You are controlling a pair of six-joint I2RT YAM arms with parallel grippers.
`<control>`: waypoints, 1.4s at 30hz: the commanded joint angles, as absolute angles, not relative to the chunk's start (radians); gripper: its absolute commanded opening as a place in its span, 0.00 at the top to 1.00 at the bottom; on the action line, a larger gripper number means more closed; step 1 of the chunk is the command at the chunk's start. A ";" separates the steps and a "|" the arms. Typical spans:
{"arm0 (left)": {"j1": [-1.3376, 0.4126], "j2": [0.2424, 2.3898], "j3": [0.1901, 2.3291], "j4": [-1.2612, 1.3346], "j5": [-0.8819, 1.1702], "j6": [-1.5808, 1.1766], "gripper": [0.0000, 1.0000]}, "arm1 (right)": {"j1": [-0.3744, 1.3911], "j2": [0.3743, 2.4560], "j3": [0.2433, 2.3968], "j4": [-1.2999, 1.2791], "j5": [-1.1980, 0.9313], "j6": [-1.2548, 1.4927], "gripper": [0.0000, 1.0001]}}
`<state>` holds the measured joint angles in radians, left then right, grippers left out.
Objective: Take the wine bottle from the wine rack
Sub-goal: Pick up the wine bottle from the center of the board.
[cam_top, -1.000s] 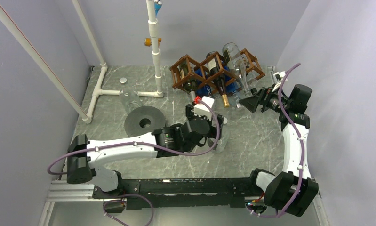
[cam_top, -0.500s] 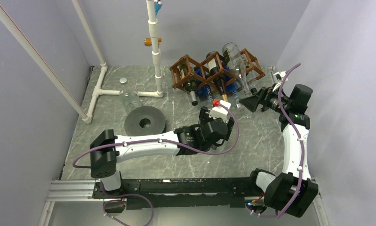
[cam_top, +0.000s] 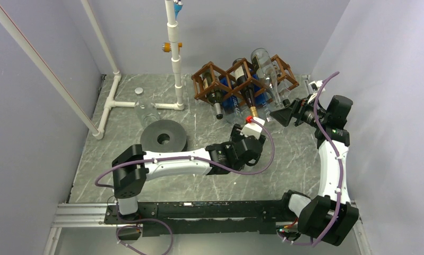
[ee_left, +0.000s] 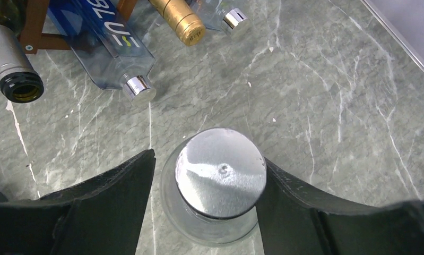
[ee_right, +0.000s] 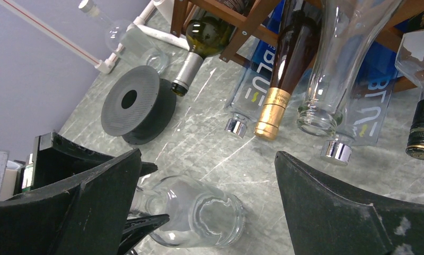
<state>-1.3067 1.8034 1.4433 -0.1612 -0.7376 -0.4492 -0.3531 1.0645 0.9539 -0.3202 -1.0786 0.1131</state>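
The brown wooden wine rack (cam_top: 215,79) stands at the back of the table and holds several bottles, necks toward me. The right wrist view shows a dark green bottle (ee_right: 191,69), a blue bottle (ee_right: 252,90), a gold-foiled dark bottle (ee_right: 284,69) and a clear bottle (ee_right: 331,69) in it. My left gripper (ee_left: 207,180) is closing on the neck of a clear glass bottle with a silver cap (ee_left: 220,170), just in front of the rack. That bottle stands upright on the table. My right gripper (ee_right: 208,156) is wide open and empty beside the rack's right end (cam_top: 279,114).
A black disc with a centre hole (cam_top: 163,139) lies left of centre. A white pipe frame (cam_top: 175,53) stands at the back left, with a clear bottle (cam_top: 146,112) standing by it and a small grey cap (cam_top: 139,91). Walls close in on both sides.
My left arm has come down to the clear bottle. The right arm has not moved.
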 commanded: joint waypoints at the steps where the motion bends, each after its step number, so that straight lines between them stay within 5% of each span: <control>1: -1.304 1.819 1.489 -0.102 -0.732 -0.442 0.31 | -0.356 1.042 0.956 -0.282 -1.074 0.105 0.01; 5: -1.304 1.830 1.494 -0.102 -0.737 -0.437 0.41 | -0.357 1.042 0.956 -0.284 -1.071 0.103 0.01; 11: -1.303 1.802 1.472 -0.083 -0.724 -0.414 0.82 | -0.357 1.043 0.957 -0.287 -1.065 0.100 0.01; 15: -1.303 1.731 1.430 -0.060 -0.725 -0.378 1.00 | -0.356 1.042 0.960 -0.293 -1.059 0.093 0.01; 42: -0.988 1.145 1.103 -0.064 -0.463 -0.249 1.00 | -0.356 1.051 0.962 -0.298 -1.052 0.090 0.01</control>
<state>-1.0222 1.2400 1.0660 -0.2157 -0.4923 -0.2874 -0.3531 1.0645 0.9539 -0.3206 -1.0550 0.1047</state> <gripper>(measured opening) 0.418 0.992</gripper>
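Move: The clear, silver-capped wine bottle stands upright with its neck between the left hand's open fingers, its middle about 9 cm below the hand. From that hand the gold-capped bottle lies roughly 22 cm ahead and 1 cm left, the blue-label bottle 18 cm ahead and 5 cm left, and the black spool 6 cm ahead and 31 cm left. The clear bottle is some 13 cm left, 8 cm back and 13 cm below the right hand. Left fingers pinch the wine bottle's neck, then carry it up and some 16 cm left, towards the spool. ##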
